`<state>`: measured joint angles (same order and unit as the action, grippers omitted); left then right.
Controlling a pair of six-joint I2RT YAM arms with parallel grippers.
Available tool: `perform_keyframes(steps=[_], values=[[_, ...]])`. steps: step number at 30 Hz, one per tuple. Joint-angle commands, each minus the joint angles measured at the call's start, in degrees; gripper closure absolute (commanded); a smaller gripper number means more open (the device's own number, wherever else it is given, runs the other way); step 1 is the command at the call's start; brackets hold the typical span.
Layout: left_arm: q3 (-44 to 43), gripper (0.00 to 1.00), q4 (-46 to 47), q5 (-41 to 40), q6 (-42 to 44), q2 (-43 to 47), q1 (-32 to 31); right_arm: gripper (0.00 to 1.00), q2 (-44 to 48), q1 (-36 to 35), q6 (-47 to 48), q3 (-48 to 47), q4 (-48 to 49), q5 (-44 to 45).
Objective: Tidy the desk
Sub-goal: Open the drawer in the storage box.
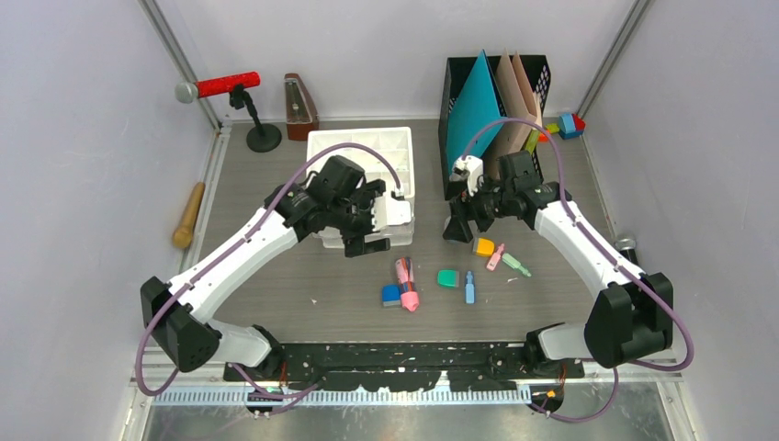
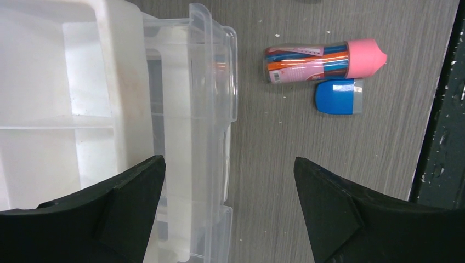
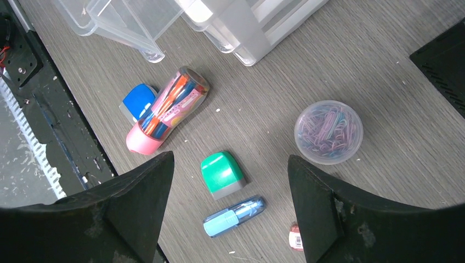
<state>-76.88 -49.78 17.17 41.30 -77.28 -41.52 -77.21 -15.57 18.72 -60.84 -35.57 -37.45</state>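
The desk (image 1: 276,276) is a grey wood-grain top. A white compartment box (image 1: 358,152) stands at its middle back, and its clear drawers stick out at the near side. My left gripper (image 1: 372,220) (image 2: 228,160) hovers open over those drawers, holding nothing. A pink-capped tube of pens (image 1: 405,283) (image 2: 323,61) lies beside a blue block (image 1: 391,295) (image 2: 337,96). My right gripper (image 1: 459,225) (image 3: 229,156) is open behind a green block (image 3: 222,173) and a small blue marker (image 3: 234,216), with a tub of paper clips (image 3: 328,131) beneath its fingers.
An orange block (image 1: 483,246), a pink marker (image 1: 495,256) and a green marker (image 1: 515,265) lie under the right arm. At the back are a black file holder (image 1: 491,96), a metronome (image 1: 299,106) and a red microphone (image 1: 230,85). A wooden handle (image 1: 188,214) lies far left.
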Motion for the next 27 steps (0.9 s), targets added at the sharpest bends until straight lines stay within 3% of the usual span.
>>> perform_keyframes(steps=[1,11,19,27], values=[[0.02,0.1,4.24,0.57,1.32,-1.09,1.16,0.18,2.29,0.62,0.0,0.22,1.61,-2.09],[5.19,0.1,5.83,1.57,1.53,-2.26,1.35,0.18,3.86,1.51,1.11,0.46,-0.53,0.15],[7.68,0.13,2.95,6.98,0.0,-1.49,1.31,0.18,4.03,1.72,2.12,0.61,-2.56,14.02],[7.51,0.15,-0.63,12.4,-2.48,1.34,1.26,0.18,2.76,2.44,6.54,2.28,-5.51,21.34]])
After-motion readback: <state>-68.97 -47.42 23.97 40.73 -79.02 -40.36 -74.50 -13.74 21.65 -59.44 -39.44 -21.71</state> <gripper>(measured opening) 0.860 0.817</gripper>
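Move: The front lip of the partly open clear drawer lies about 2 cm ahead of the left hand and 6 cm below it, its middle some 4 cm to the left. The white storage box is centred roughly 13 cm ahead and 5 cm left; on the table, the pen case lies about 5 cm back and 5 cm right, the blue sharpener 7 cm back and 2 cm right. From the right hand, the drawer front is about 16 cm left and 2 cm back, nearly level. Down about 5 cm after a short nudge forward, the left hand then draws back some 3 cm towards the base, fingers still wide and pads tipping slightly back. Its far finger dips behind the drawer's front lip and hooks it from inside. The empty right hand moves about 5 cm right and sinks slightly, rolling some 15 degrees, over the table towards the yellow sharpener. ##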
